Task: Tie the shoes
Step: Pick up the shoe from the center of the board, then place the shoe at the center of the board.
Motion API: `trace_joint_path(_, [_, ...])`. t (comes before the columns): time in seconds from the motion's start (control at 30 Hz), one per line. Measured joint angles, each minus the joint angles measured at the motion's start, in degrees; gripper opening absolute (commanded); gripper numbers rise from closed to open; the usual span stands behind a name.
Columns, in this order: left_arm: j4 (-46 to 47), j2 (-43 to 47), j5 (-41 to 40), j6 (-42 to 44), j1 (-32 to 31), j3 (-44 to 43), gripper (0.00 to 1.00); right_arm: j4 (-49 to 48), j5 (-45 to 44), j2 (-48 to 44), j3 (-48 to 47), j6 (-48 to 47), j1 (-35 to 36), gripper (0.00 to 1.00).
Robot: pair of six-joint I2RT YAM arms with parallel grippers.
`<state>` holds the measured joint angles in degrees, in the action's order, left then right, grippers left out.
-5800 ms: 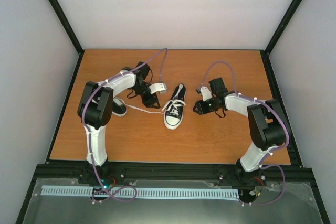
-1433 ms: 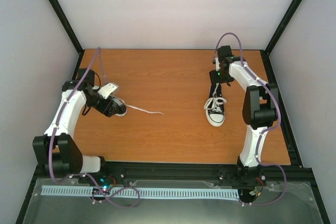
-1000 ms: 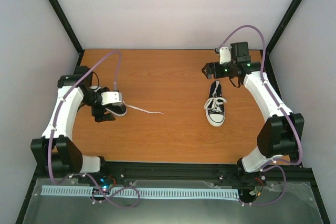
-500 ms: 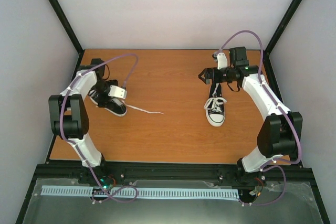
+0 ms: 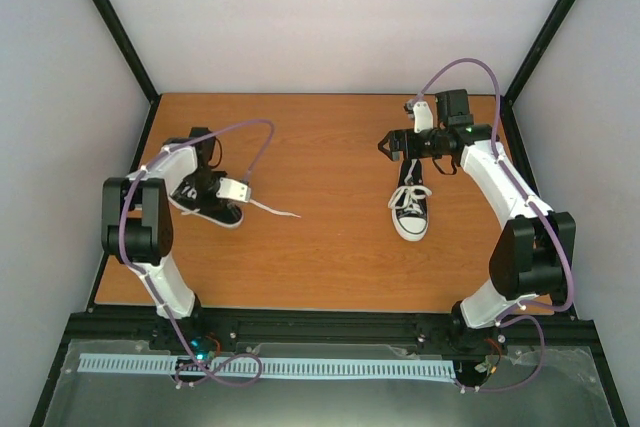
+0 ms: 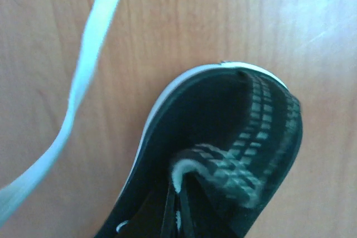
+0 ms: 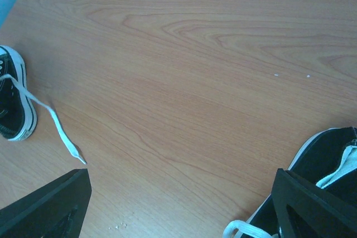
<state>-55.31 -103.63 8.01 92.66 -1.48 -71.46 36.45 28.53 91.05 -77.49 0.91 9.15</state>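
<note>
Two small black shoes with white soles lie far apart on the wooden table. The left shoe (image 5: 208, 205) has one long white lace (image 5: 275, 210) trailing to the right. My left gripper (image 5: 207, 190) is at its heel. In the left wrist view, this gripper (image 6: 178, 215) is shut, pinching the white-lined heel edge of that shoe (image 6: 189, 115), with the lace (image 6: 83, 76) beside it. The right shoe (image 5: 410, 212) points its toe towards me, laces loose. My right gripper (image 5: 386, 145) hovers open just behind its heel. The right wrist view shows the right gripper (image 7: 181, 193) over bare wood, with that heel (image 7: 329, 154) at the right.
Black frame rails (image 5: 120, 37) and pale walls close in the table on three sides. The left shoe (image 7: 14, 107) and its lace end (image 7: 61, 135) show far off in the right wrist view. Bare wood (image 5: 320, 247) lies between the shoes.
My left gripper has closed on the left shoe's heel, and its wrist has shifted well to the left. The right arm rose a second ago and has since held still, open.
</note>
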Motion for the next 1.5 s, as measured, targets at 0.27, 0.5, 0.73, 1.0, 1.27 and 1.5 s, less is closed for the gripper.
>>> trace_joint_path(0.27, [-4.57,1.29,7.19,-28.94,-1.51,-4.0,0.01,-0.04,0.79,0.0,1.18,0.9,0.02,0.91])
trace_joint_path(0.5, [-7.3,-2.84,18.1,-59.91,-6.12,-11.63,0.01,-0.26,1.27,0.09,2.14,2.16,0.61,0.9])
trace_joint_path(0.73, [-4.07,-7.54,17.0,-82.93,-9.16,-11.37,0.01,-0.31,1.22,0.07,3.98,2.91,1.6,0.9])
trace_joint_path(1.0, [2.84,-4.26,8.85,-102.31,-17.55,-8.61,0.01,-0.28,0.7,0.02,5.35,3.43,1.9,0.9])
trace_joint_path(1.27, [4.42,-4.07,3.63,-113.42,-24.52,-10.45,0.02,-0.31,0.63,-0.35,5.35,3.48,2.32,0.9])
trace_joint_path(1.5, [5.73,-4.11,3.96,-118.97,-25.68,-10.4,0.55,-0.76,0.83,-0.59,6.58,3.87,3.28,0.9])
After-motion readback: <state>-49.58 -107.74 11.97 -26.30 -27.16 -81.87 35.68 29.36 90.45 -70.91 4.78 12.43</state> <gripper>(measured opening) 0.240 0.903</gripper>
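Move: Already shut on the dark shoe's upper near its tongue, the left hand has the bare patch it takes the shoe to, just left of the board's centre, about 17 cm to its right, level fore and aft and 5 cm below. The shoe's loose lace tip lies about 19 cm right and 2 cm back, 5 cm below; the tied shoe stands some 41 cm right and 3 cm ahead, 2 cm below. From the right hand that patch is about 21 cm left, 8 cm back and 21 cm below. Carrying the pinched shoe about 18 cm to the right, the left hand rises some 5 cm, dips, then slides on rightward at about 3 cm above its starting height, swinging counter-clockwise about 90 degrees with the fingers slightly tilted; at the end the fingers start to open around the tongue. The right hand, still empty and open, sinks about 4 cm and eases back and left. ##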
